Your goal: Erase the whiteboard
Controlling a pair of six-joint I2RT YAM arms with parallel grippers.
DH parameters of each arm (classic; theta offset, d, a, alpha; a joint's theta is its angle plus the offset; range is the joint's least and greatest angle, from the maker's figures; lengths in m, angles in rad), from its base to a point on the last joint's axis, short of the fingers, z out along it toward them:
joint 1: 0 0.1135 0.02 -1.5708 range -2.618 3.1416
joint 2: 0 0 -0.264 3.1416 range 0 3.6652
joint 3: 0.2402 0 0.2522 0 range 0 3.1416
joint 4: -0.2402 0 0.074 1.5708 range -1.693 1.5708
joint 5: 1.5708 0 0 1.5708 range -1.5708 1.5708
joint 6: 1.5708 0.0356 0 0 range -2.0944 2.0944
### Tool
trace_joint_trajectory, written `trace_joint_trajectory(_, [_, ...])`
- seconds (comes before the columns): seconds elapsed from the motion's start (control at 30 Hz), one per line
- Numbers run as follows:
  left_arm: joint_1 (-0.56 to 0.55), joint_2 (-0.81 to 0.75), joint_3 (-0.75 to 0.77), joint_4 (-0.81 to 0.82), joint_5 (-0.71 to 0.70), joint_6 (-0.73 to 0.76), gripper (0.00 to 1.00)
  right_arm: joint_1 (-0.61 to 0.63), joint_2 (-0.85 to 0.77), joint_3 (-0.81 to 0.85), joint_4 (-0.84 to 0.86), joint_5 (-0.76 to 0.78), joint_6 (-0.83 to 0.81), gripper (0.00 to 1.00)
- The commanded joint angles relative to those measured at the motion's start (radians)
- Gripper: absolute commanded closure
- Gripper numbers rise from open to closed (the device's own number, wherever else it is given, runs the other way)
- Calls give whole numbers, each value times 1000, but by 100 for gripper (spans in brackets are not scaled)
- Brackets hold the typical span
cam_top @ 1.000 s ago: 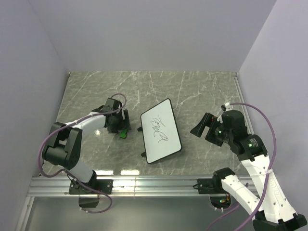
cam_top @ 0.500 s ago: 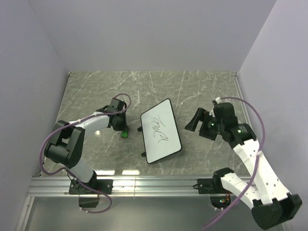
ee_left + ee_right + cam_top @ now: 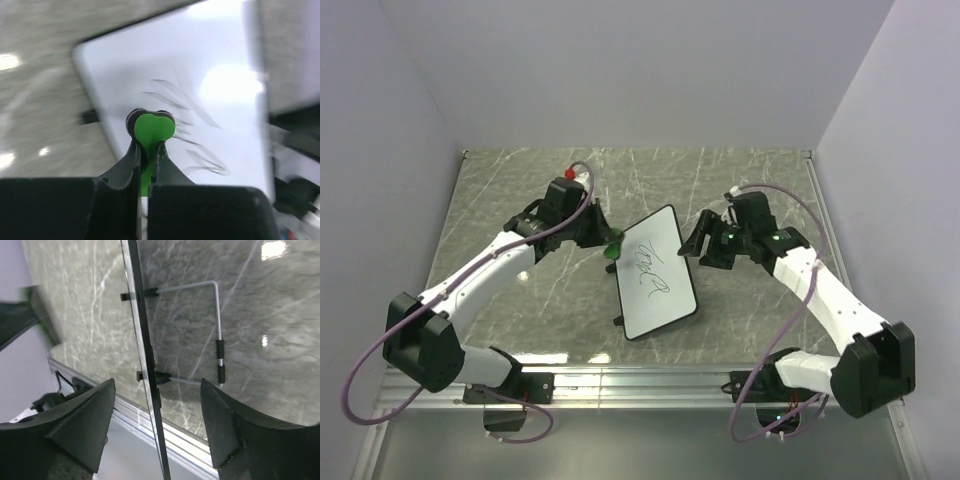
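The whiteboard (image 3: 655, 275) lies tilted in the middle of the table, white with a thin black frame and black scribbles on it. My left gripper (image 3: 607, 243) is shut on a small green eraser (image 3: 612, 250) at the board's upper left edge; in the left wrist view the eraser (image 3: 152, 129) sits just over the scribbled whiteboard (image 3: 215, 85). My right gripper (image 3: 695, 246) is open at the board's right edge. In the right wrist view the board's black frame edge (image 3: 146, 355) runs between my open fingers (image 3: 85, 415).
The marble table (image 3: 520, 200) ends at an aluminium rail (image 3: 640, 385) at the near edge. The board's wire stand (image 3: 218, 325) with black feet shows behind it in the right wrist view. Walls close in on three sides.
My left gripper lifted the green eraser from the table at the left and carried it right to the board's edge. My right gripper moved left to straddle the board's right edge.
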Motion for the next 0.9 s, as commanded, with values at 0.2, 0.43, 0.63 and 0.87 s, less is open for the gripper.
trace_joint_trajectory(0.2, [-271, 31, -9, 310, 222, -244, 100, 89, 124, 47, 131, -3, 1, 61])
trace_joint_trajectory(0.43, [-380, 152, -39, 396, 164, -301, 100, 110, 122, 38, 100, 36, -19, 82])
trace_joint_trajectory(0.63, [-390, 218, -91, 378, 49, -307, 100, 112, 87, 32, 56, 53, -36, 86])
trace_joint_trajectory(0.87, [-358, 220, -147, 298, -174, -261, 100, 115, 46, 31, 10, 48, -50, 96])
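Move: The left hand holds the eraser. The middle of the writing lies about 10 cm to its right, 3 cm back and 7 cm below; the whiteboard's raised right edge is some 17 cm to its right, 3 cm back and 4 cm lower. From the open right gripper, the stretch of that edge it will take is about 3 cm to the left, level fore and aft, and 4 cm down, with the writing some 10 cm left, level fore and aft, and 8 cm down. The right fingers pinch the whiteboard's right edge, coming about 3 cm left and 3 cm down as they close, then keep hold while easing back right slightly. The left hand, still gripping the eraser, sweeps about 16 cm right and 10 cm back over the board, rising 5 cm and sinking again to set the eraser on the right part of the face, then starts a short stroke forward and left. ##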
